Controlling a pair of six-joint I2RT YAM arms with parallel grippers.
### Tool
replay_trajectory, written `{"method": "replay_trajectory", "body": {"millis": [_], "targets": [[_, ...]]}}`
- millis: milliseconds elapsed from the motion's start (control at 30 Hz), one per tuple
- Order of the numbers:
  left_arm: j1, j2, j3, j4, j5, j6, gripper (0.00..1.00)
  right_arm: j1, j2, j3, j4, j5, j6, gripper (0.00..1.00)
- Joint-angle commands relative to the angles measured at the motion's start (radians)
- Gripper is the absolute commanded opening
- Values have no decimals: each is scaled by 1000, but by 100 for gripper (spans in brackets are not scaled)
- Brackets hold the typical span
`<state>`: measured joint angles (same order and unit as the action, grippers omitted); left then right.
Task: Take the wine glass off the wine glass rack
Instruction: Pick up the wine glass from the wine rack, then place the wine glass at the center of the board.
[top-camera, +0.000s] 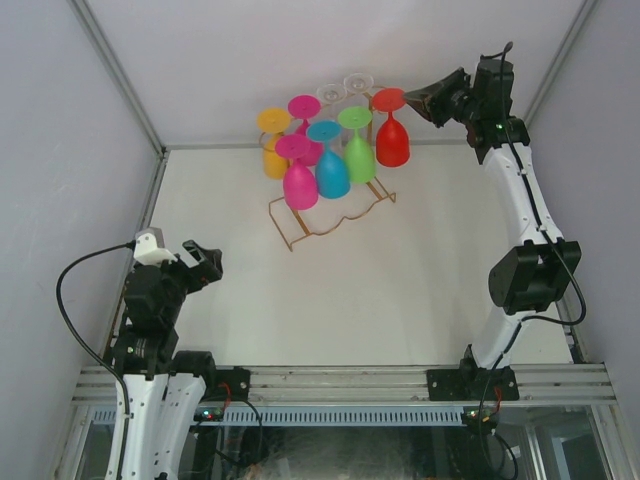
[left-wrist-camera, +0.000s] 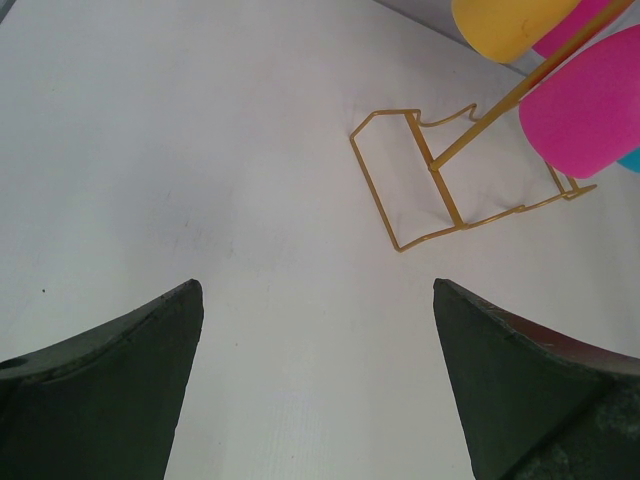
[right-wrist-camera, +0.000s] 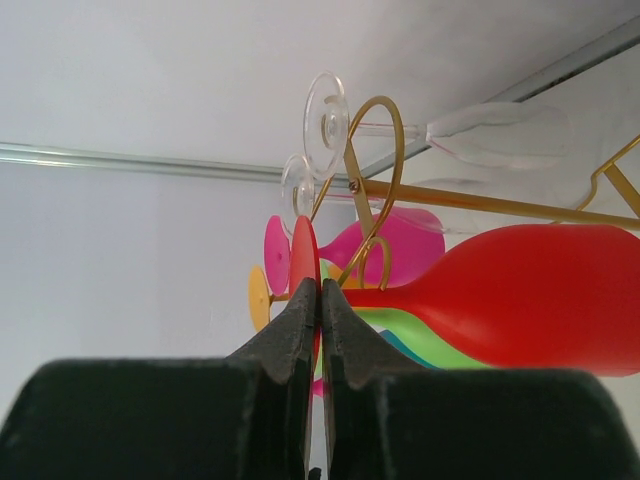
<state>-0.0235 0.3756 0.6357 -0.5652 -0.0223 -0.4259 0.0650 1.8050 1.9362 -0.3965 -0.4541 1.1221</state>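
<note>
The gold wire wine glass rack stands at the back of the table with several coloured glasses hanging upside down from its top rails. A red wine glass hangs at the rack's right end. My right gripper is shut on the edge of its round foot. In the right wrist view the red bowl stretches to the right, its stem beside a curled gold loop; the right gripper pinches the foot. My left gripper sits open well above the table at the near left, nothing between its fingers.
Magenta, blue, green and yellow glasses hang close to the left of the red one. Two clear glasses hang behind. The back wall and its metal frame lie just behind the rack.
</note>
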Motion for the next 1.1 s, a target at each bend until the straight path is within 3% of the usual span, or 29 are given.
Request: {"method": "replay_trajectory", "body": {"millis": [0,500,900,1067], "targets": [[8,7,-1,18,5,1,100,-4,-43,4,35,-4,-11,0],[8,9,-1,21,8,1,100,-12,-152,-132,112,-39,-19,0],[8,12,-3,25,4,-2,100,-16,-558,-622,263,-32,-127,0],[10,-22,-43,96,95,23,100,4,-757,-866,291,-82,-163,0]]}}
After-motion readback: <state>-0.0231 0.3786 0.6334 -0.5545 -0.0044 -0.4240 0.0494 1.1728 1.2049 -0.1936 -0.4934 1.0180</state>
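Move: The right hand already pinches the red wine glass by the edge of its foot; the upside-down glass's middle lies about 3 cm to this hand's left, level fore and aft, and 9 cm below. Hanging on the rack, the green glass is some 10 cm left and 4 cm back, the blue one 16 cm left and 8 cm back, both about 9 cm lower. From the left hand, the red glass is roughly 28 cm ahead, 33 cm right and 8 cm above. The right hand keeps its closed pinch on the red glass's foot and, after a small dip of about 1.5 cm, draws the glass back some 15 cm towards the robot, slowly at first and then quickly, with hardly any sideways travel. On the way back it carries the glass away from the rack's looped end and out past the green glass on its right side, the fingers tipping up about 10 degrees, and it is still moving and sinking slightly at the end. ##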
